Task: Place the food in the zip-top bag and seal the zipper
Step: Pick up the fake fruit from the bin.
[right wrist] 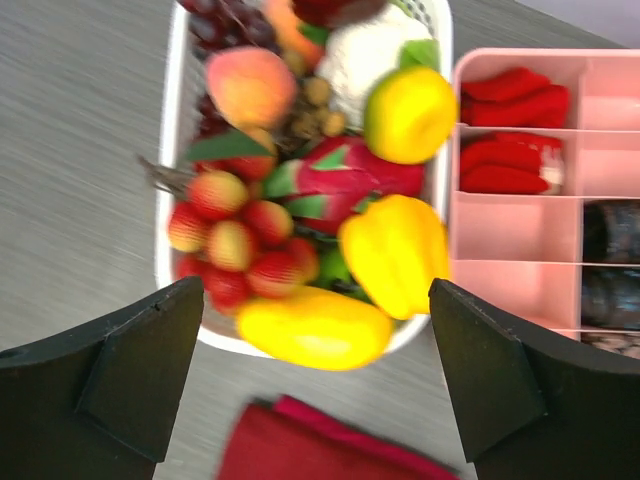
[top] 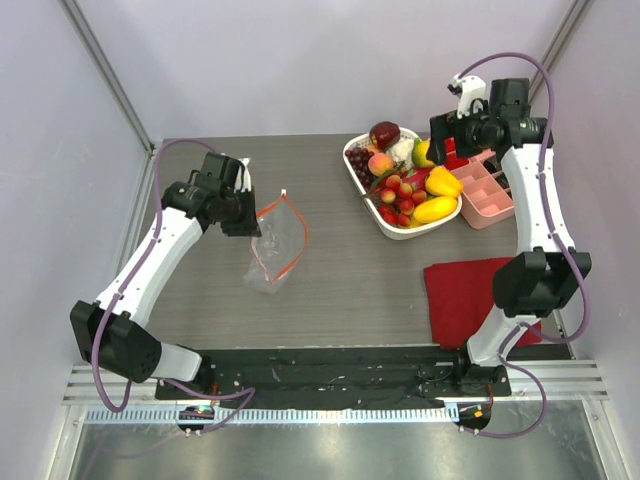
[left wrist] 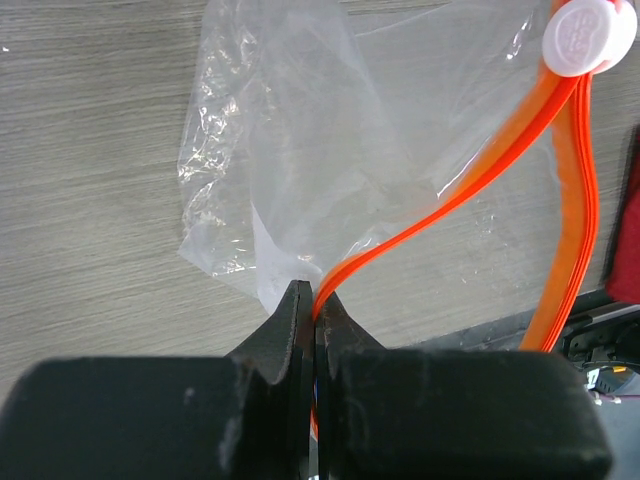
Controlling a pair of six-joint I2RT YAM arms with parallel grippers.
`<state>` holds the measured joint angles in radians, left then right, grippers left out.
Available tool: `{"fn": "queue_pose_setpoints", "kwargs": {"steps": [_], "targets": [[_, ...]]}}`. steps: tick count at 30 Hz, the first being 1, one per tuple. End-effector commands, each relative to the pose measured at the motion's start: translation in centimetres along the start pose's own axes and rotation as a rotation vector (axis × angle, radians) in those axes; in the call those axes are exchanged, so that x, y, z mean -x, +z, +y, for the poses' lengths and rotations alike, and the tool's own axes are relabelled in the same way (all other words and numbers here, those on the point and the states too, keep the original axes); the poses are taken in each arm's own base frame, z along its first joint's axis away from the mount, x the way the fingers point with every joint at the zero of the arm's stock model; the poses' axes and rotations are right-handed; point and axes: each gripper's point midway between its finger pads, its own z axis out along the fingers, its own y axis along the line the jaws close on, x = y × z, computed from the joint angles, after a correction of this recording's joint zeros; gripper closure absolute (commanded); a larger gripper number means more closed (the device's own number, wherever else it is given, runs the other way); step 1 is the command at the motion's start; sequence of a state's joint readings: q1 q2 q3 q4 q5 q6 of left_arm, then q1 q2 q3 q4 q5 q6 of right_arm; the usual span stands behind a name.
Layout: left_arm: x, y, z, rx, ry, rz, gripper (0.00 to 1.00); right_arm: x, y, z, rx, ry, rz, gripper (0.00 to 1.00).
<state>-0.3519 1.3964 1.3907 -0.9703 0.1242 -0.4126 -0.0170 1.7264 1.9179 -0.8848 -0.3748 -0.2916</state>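
Observation:
The clear zip-top bag (top: 277,250) lies crumpled on the table at the left, its mouth lifted. My left gripper (top: 240,215) is shut on the orange-red zipper (left wrist: 470,180) of the bag (left wrist: 300,130), the strip pinched between the fingertips of the left gripper (left wrist: 316,300). The zipper's white tip (left wrist: 588,35) hangs free. The food sits in a white basket (top: 352,170): yellow mango (right wrist: 312,328), yellow pepper (right wrist: 395,250), peach (right wrist: 250,85), strawberries (right wrist: 235,245). My right gripper (top: 437,140) hovers above the basket's far right side. In its wrist view the right gripper (right wrist: 312,300) is wide open and holds nothing.
A pink compartment tray (top: 490,195) stands right of the basket, touching it. A red folded cloth (top: 460,295) lies near the right arm's base. In the right wrist view the tray (right wrist: 510,230) and the cloth (right wrist: 320,445) show beside and below the basket.

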Motion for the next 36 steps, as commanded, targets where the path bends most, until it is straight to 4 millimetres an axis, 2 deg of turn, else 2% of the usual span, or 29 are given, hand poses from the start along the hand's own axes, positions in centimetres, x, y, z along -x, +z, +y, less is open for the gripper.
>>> {"fn": "queue_pose_setpoints", "kwargs": {"steps": [1, 2, 3, 5, 6, 8, 10, 11, 12, 14, 19, 36], "targets": [[1.9, -1.0, -1.2, -0.035, 0.016, -0.076, 1.00, -3.2, -0.3, -1.3, 0.029, -0.241, 0.149, 0.01], [1.9, -1.0, -1.1, -0.035, 0.018, -0.076, 1.00, -3.2, -1.1, -0.8, 0.045, -0.286, 0.141, 0.01], [1.9, -1.0, -1.2, -0.040, 0.018, -0.074, 1.00, -4.6, -0.9, -0.5, 0.081, -0.357, 0.162, 0.01], [1.8, -1.0, -1.5, -0.054, 0.019, -0.070, 1.00, -5.0, -1.1, 0.4, 0.125, -0.435, 0.138, 0.01], [1.6, -0.9, -1.8, -0.071, 0.023, -0.057, 1.00, -6.1, -1.2, 0.9, 0.146, -0.486, 0.147, 0.01], [1.6, -1.0, -2.1, -0.077, 0.025, -0.055, 1.00, -6.8, -1.0, 2.2, 0.209, -0.565, 0.134, 0.02], [1.6, -1.0, -2.2, -0.077, 0.033, -0.059, 1.00, -8.1, -1.1, 2.5, 0.234, -0.667, 0.142, 0.02], [1.6, -1.0, -2.2, -0.076, 0.035, -0.060, 1.00, -8.3, -0.6, 4.3, 0.273, -0.734, 0.142, 0.02], [1.5, -1.0, -2.2, -0.078, 0.038, -0.059, 1.00, -9.3, -0.5, 4.4, 0.278, -0.781, 0.170, 0.02], [1.4, -1.0, -2.3, -0.085, 0.042, -0.053, 1.00, -10.0, 0.2, 4.7, 0.297, -0.900, 0.178, 0.02], [1.3, -0.9, -2.4, -0.093, 0.044, -0.045, 1.00, -12.8, 2.0, 3.3, 0.308, -1.045, 0.279, 0.02], [0.8, -0.7, -2.2, -0.077, 0.068, -0.052, 1.00, -14.1, 5.8, 1.2, 0.259, -1.113, 0.308, 0.02]]}}
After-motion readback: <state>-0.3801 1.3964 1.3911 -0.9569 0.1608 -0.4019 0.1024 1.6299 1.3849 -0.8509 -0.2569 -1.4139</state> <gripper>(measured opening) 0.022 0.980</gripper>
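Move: The yellow mango in the white bin lies almost straight beneath the open right hand, some 20 cm down, about 4 cm back and a touch to its right. The yellow pepper rests 7 cm farther out than the mango and 3 cm to its right; the red litchis sit some 9 cm to the mango's left. The pink tray is centred about 6 cm ahead and 16 cm right of this hand. From the left hand the mango is roughly 46 cm right, 15 cm ahead and 12 cm lower. The yellow mango is what the right hand sinks towards, about 15 cm down in all, first swinging back some 8 cm over the bin, then easing forward again about 3 cm. On the way the wrist turns about 50 degrees counter-clockwise and rolls its left side down, the fingers pointing more steeply and staying wide open. The left hand still pinches the bag's orange zipper edge, drifting 1.5 cm right. ##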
